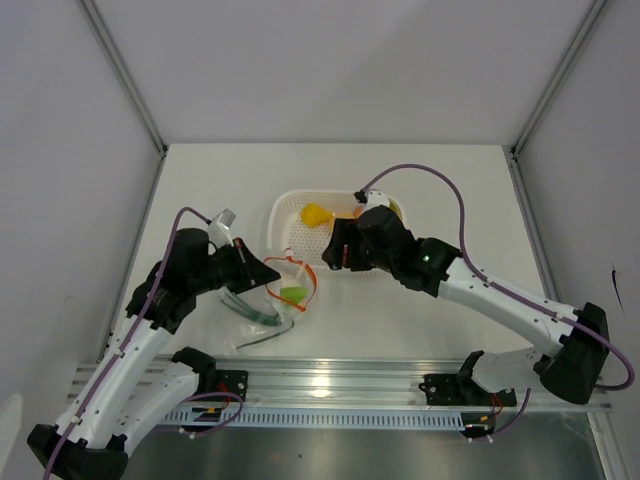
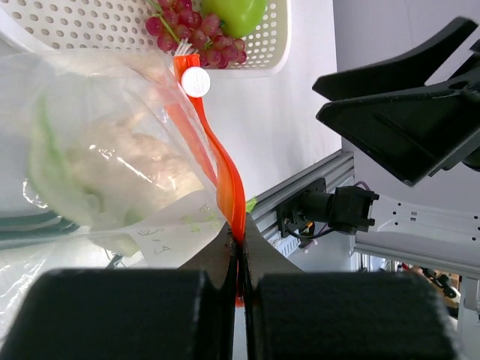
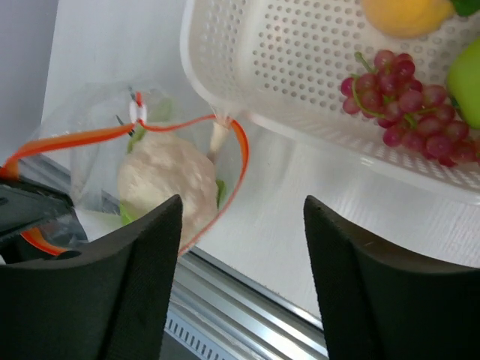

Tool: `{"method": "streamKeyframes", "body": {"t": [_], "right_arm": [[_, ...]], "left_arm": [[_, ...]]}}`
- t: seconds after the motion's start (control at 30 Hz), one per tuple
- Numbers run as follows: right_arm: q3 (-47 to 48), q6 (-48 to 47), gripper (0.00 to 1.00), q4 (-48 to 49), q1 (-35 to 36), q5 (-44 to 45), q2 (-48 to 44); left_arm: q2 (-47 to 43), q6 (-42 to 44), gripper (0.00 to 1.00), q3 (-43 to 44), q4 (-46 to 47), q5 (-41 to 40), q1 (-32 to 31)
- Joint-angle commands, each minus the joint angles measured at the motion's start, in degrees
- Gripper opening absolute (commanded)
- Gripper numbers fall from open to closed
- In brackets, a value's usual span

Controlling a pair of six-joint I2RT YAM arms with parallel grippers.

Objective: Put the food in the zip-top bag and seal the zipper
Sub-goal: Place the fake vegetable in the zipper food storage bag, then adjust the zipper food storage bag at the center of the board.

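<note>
The clear zip-top bag [image 1: 278, 300] lies in front of the white basket [image 1: 290, 215], its mouth held open. My left gripper [image 2: 238, 251] is shut on the red-orange zipper [image 2: 225, 180] at the bag's near corner. Inside the bag lie a white cauliflower [image 3: 169, 184] and something green [image 1: 294, 292]. My right gripper [image 3: 244, 255] hovers open and empty over the basket's near rim, beside the bag's mouth. In the basket are dark red grapes [image 3: 405, 97], a green apple [image 3: 469, 82] and a yellow lemon [image 1: 316, 214]. Other food under the right arm is hidden.
The basket's wall [image 3: 300, 75] touches the far side of the bag's mouth. An aluminium rail [image 1: 330, 380] runs along the table's near edge just in front of the bag. Grey side walls close the table left and right.
</note>
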Motion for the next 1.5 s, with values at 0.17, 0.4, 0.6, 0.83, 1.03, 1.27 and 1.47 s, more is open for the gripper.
{"method": "streamKeyframes", "body": {"t": [0.17,0.4,0.6,0.83,1.03,1.27,1.47], "right_arm": [[-8.7,5.8,0.48,4.2,-0.5,-7.3,-1.7],[-8.7,7.2,0.53,9.2,-0.6,-13.2,3.7],[-8.8,8.0,0.62,11.9,-0.9,-15.0,6.6],[-8.6,9.0,0.61,15.6,-1.7,-17.7,11.0],[-8.8,9.8,0.58,17.9,-2.6,-19.7,13.3],[-7.2,7.4,0.14,20.0,-3.1,-21.1,14.2],[1.1,0.1,0.00,12.6,-1.6,-14.2,10.8]], "left_arm": [[-0.5,-1.3,0.01,1.5,2.7,3.3,-0.2],[-0.7,-1.3,0.00,2.1,2.1,3.9,-0.2],[-1.4,-1.3,0.01,1.6,2.1,4.2,-0.2],[-2.0,-1.3,0.01,1.7,1.8,4.5,-0.2],[-2.4,-1.3,0.01,1.8,1.5,4.7,-0.2],[-2.9,-0.8,0.01,1.3,0.9,4.2,-0.2],[-3.3,1.6,0.01,0.5,-2.7,-2.5,-0.2]]}}
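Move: My open right hand is going for the right edge of the bag's orange-rimmed mouth, about 5 cm to its left, 2 cm back and 10 cm below. The cauliflower inside the bag lies about 11 cm left, 4 cm back and 15 cm down. The basket's middle is 7 cm ahead and 18 cm below, with the grapes 5 cm right and 2 cm ahead. From my left hand, that bag edge is about 9 cm right, 2 cm back and a little lower. I sink my right hand about 10 cm towards the right edge of the bag's mouth, first easing back some 3 cm, then swinging about 6 cm left as the fingers tip down nearly 20 degrees. There the half-open fingers shut and pinch the orange rim, and I start lifting, 1 to 2 cm. My left hand keeps its hold on the other side of the rim, giving back only about a centimetre. ##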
